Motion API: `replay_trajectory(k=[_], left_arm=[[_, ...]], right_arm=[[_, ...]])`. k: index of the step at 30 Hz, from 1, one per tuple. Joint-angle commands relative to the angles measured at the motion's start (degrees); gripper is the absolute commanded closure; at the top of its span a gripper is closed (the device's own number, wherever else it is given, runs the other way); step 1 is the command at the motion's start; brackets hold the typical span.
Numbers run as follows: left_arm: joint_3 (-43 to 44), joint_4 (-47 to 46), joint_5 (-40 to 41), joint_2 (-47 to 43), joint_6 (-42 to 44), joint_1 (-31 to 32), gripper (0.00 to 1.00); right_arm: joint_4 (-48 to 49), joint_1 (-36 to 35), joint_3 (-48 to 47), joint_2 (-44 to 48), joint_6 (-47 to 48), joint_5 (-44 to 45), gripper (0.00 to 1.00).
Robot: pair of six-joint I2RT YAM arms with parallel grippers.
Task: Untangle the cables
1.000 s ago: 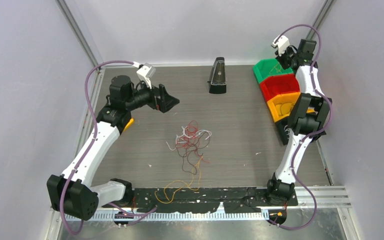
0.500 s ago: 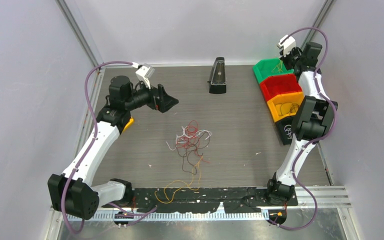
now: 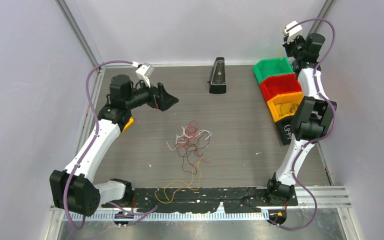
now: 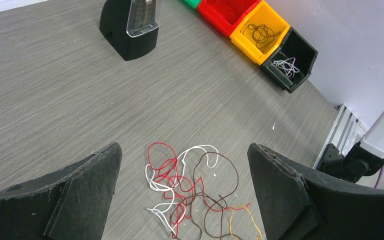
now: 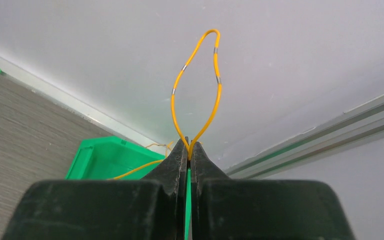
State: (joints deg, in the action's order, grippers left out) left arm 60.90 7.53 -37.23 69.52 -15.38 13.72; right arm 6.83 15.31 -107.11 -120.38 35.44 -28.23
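Note:
A loose tangle of red, white and dark brown cables (image 3: 192,137) lies mid-table; in the left wrist view the tangle (image 4: 190,195) sits below and between my fingers. An orange strand (image 3: 177,189) curls near the front edge. My left gripper (image 3: 167,100) hovers open over the back left of the table, empty, its left gripper jaws (image 4: 184,147) wide apart. My right gripper (image 5: 189,145) is shut on a yellow cable (image 5: 197,90), which loops up from the pinched fingertips, while one end trails down toward the green bin (image 5: 105,157). The right gripper (image 3: 295,50) is raised at the back right corner.
Along the right edge stand a green bin (image 3: 272,69), a red bin (image 3: 280,86), a yellow bin (image 4: 260,32) holding a dark cable and a black bin (image 4: 287,62) holding a white cable. A black stand (image 3: 218,76) sits at the back centre. Walls close in on both sides.
My right gripper has risen and moved back toward the right corner, lifting the yellow cable above the green bin. The left arm and the tangle have not moved.

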Motion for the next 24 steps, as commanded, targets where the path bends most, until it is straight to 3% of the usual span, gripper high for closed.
replay_trajectory(k=[1,6,13,19,24], left_arm=[[0.37,-4.66,-1.48,0.61,-2.12,-0.44,0.00],[1.01,-5.36,-1.98,1.73,-2.96,-0.44,0.00],[2.19,-5.71,-2.48,3.02,-3.67,-0.52,0.00],[1.53,-4.65,-1.97,1.84,-2.88,-0.94,0.00],[0.61,-7.07,-2.90,2.57,-4.36,-0.97,0.00]], right_arm=[[4.44,-0.90,-3.49,2.27,-2.69,0.52,0.95],[6.31,-2.68,-6.05,-1.11,-1.62,2.46,0.95],[4.25,-5.14,-16.72,-10.71,-0.04,7.45,0.95],[5.89,-5.12,-14.91,-9.18,-1.25,6.44,0.95],[1.97,-5.55,-14.13,-10.29,3.05,5.84,0.95]])
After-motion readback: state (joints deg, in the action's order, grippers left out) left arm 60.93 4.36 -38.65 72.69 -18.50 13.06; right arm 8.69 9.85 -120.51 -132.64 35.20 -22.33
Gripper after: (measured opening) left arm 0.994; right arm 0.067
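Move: The right hand holds a yellow cable in shut fingers, high over the far right corner. The green bin lies about 25 cm below and 5 cm ahead, neither left nor right; the red bin is some 5 cm back and 3 cm right of the hand, the metronome about 3 cm back and 27 cm left of it, both well below. From the idle left hand, the green bin lies roughly 35 cm ahead, 47 cm right and 25 cm below. Still rising about 4 cm with the pinched yellow cable, the right hand sweeps forward towards the far wall and somewhat left, some 6 cm forward in all, its fingers tipping up a few degrees. Then it dips sharply by about 6 cm as the forward travel stops and the fingers level off partly, ending a little below its starting height near the bin's far side with the grip kept shut throughout. ##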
